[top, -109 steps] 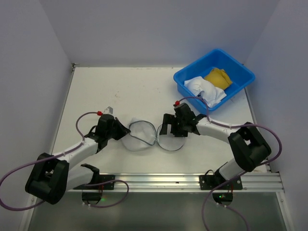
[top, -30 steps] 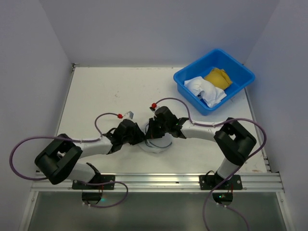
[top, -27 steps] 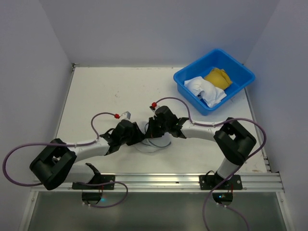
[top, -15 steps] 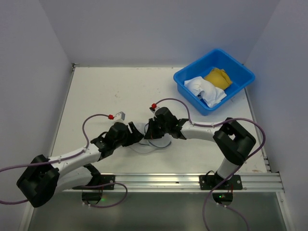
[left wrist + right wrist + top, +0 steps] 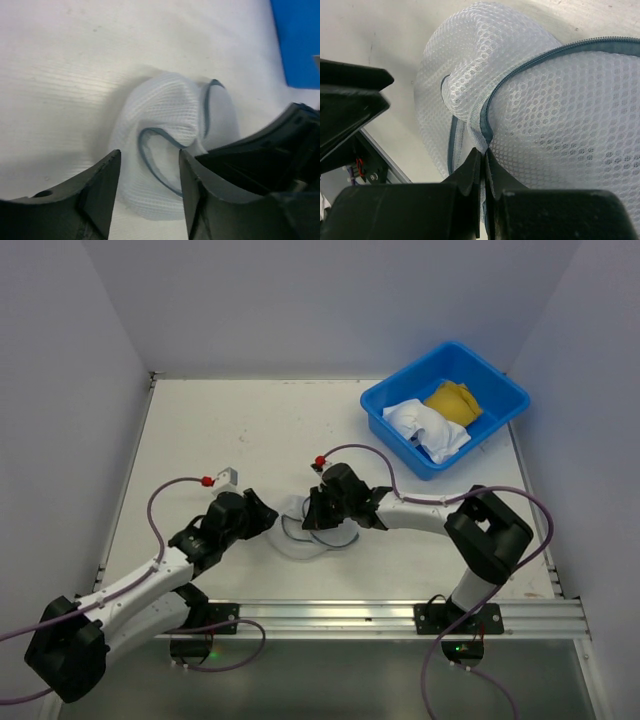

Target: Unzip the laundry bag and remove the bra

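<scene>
The laundry bag [image 5: 303,530] lies crumpled at the table's middle front, white mesh with a dark bluish zipper rim [image 5: 150,165] curling across it. My right gripper [image 5: 312,512] is shut on a fold of that rim and mesh [image 5: 487,132], jaws pinched together [image 5: 483,156]. My left gripper [image 5: 264,514] hovers just left of the bag, open, with nothing between its fingers [image 5: 102,192]; the mesh [image 5: 165,115] lies beyond them. I cannot make out the bra in the bag.
A blue plastic tub [image 5: 500,390] stands at the back right, holding white cloth [image 5: 425,428] and a yellow item [image 5: 452,400]. The right arm's dark body [image 5: 265,160] sits close to my left fingers. Walls close in on both sides.
The left arm has drawn back to the left, away from the bag, and its jaws have opened. The right gripper has closed on the rim, and the bag has slumped flatter.
</scene>
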You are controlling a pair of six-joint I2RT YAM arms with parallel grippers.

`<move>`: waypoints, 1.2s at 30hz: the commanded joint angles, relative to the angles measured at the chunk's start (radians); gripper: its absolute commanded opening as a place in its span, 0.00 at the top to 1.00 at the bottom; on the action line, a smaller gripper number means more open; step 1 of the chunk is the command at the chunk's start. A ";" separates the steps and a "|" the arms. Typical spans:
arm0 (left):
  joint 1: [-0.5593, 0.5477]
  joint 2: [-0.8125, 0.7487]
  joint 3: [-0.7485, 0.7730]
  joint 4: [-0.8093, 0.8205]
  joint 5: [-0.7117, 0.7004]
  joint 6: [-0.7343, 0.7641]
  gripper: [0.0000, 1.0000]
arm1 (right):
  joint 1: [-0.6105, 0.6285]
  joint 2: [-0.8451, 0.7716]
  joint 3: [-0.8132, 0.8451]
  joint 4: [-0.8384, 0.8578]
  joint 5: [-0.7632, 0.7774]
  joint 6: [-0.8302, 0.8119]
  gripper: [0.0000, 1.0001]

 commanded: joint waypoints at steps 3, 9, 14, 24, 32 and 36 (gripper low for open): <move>0.086 0.120 -0.020 -0.001 0.049 0.070 0.54 | 0.004 -0.060 0.013 -0.065 0.045 -0.041 1.00; 0.089 0.252 -0.038 0.183 0.147 0.073 0.70 | 0.004 -0.087 0.019 -0.092 0.062 -0.058 1.00; 0.083 0.347 -0.018 0.256 0.218 0.073 0.87 | 0.004 -0.129 0.026 -0.135 0.099 -0.080 1.00; 0.015 0.417 0.016 0.340 0.219 0.022 1.00 | 0.006 -0.195 0.223 -0.442 0.223 -0.169 1.00; 0.000 0.426 0.066 0.305 0.187 0.004 1.00 | 0.010 -0.184 0.339 -0.597 0.179 -0.189 1.00; -0.014 0.450 0.086 0.303 0.187 -0.007 1.00 | 0.032 -0.138 0.326 -0.560 0.129 -0.166 1.00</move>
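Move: The laundry bag's left edge lies almost straight beneath the open left hand, about 7 cm down and perhaps 1 cm to its left. The zip opening's middle is some 5 cm to that hand's right, level with it fore and aft, and about 6 cm lower. From the right hand, already pinching the bag's zip edge, the bag's left edge is roughly 8 cm left, 1 cm farther out and 3 cm lower. The laundry bag's left edge is pinched afresh by the left hand, which drops about 7 cm with its fingers tipping steeper, shuts on the mesh, then carries it right and slightly up. The right hand keeps its pinch on the zip edge, first easing right, then lifting to about 9 cm up and 4 cm right, tilting some 15 degrees. ##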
